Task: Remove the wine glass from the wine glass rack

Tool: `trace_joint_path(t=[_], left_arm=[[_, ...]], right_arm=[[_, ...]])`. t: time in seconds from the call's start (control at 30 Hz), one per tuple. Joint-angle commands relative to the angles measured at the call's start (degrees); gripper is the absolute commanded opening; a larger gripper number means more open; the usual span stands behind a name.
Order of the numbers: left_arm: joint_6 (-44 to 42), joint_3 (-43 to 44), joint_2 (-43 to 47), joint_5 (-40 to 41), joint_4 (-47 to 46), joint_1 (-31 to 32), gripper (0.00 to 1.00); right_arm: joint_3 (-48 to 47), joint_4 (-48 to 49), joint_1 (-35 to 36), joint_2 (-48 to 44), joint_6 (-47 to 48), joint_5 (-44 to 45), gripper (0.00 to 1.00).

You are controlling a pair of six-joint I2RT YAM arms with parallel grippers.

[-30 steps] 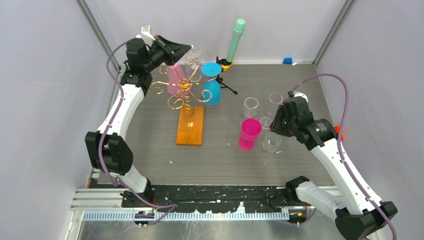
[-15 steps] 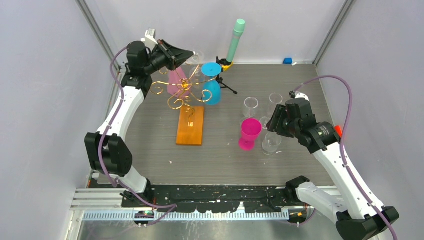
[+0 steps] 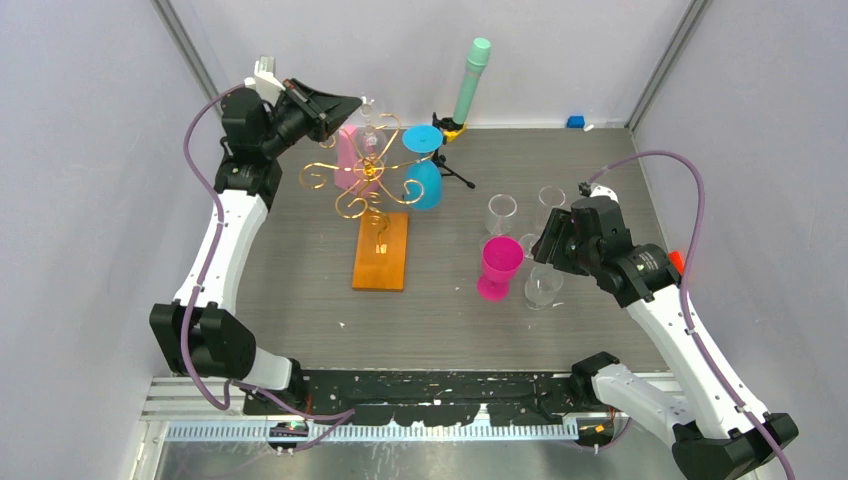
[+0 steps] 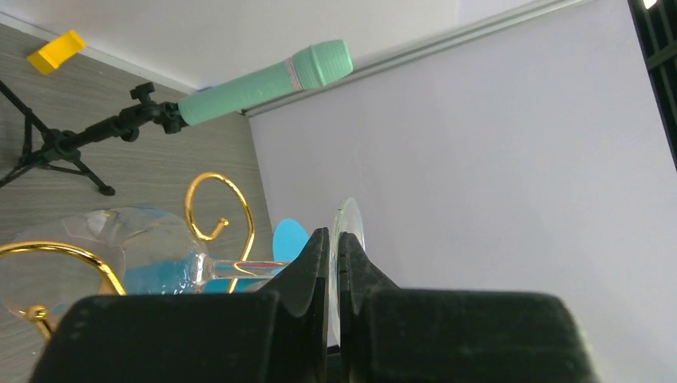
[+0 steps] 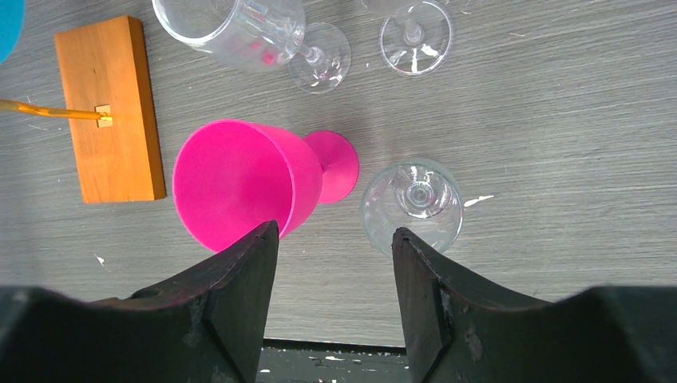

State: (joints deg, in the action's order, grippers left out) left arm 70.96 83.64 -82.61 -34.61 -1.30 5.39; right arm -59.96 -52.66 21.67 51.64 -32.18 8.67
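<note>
The wine glass rack is gold wire scrolls (image 3: 365,178) on an orange-brown wooden base (image 3: 381,250). A pink glass (image 3: 349,152) and a blue glass (image 3: 426,183) hang from it. My left gripper (image 3: 352,103) is at the rack's top, shut on the flat foot (image 4: 349,227) of a clear wine glass (image 3: 371,135). The glass hangs upside down, with its stem (image 4: 239,269) crossing a gold curl (image 4: 217,227) and its bowl (image 4: 104,247) beyond. My right gripper (image 3: 545,245) is open and empty above the table, over a pink goblet (image 5: 239,179).
A black tripod with a mint-green cylinder (image 3: 470,80) stands behind the rack. Three clear glasses (image 3: 500,212) (image 3: 550,205) (image 3: 543,287) stand by the pink goblet (image 3: 498,265) on the right. A small blue block (image 3: 575,122) lies at the back wall.
My left gripper has drawn back to the left with the clear glass's foot in it, and the glass has slid left along the rack's top. The right arm has shifted only slightly.
</note>
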Motion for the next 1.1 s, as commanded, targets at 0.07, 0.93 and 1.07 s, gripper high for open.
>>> trace_joint_path(t=[0.07,0.93,1.07], left_arm=[[-0.63,1.81,0.62,2.25,-3.66,-2.01,0.00],[-2.34,10.32,6.25,-6.98,-13.90,-2.62,0.00],[-0.97,11.09,8.90,-8.15,-14.30,-2.34,0.00]], right_arm=[[-0.15,2.33,-0.14,-1.09,-0.91,0.40,0.61],[-1.72,4.79,-0.14,-4.21,-0.21,-2.66,0.61],[-2.07,8.08,-0.14,-6.11,0.44,-5.15,0.61]])
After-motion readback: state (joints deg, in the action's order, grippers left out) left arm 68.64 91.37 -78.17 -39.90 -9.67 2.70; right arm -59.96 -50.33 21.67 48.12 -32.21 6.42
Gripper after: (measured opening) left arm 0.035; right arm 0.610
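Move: The left hand already holds the foot of the hanging clear wine glass. The hub of the wine glass rack lies about 9 cm back, 1 cm right and 8 cm below this hand, the rear gold curl about 1 cm ahead, 4 cm right and 6 cm below. The blue glass stands roughly 3 cm back, 10 cm right, its middle 14 cm below. From the right hand, the clear glass lies some 18 cm ahead, 31 cm left and 12 cm above. Keeping its pinch on the foot of the clear wine glass, the left hand first eases the stem about 3 cm forward and left, out past the rack's rear curl, then climbs some 11 cm while drawing back about 8, its fingers tipping up by roughly 20 degrees so the bowl swings outward. The right hand, empty and open, rises about 2 cm over the glasses already set down. ##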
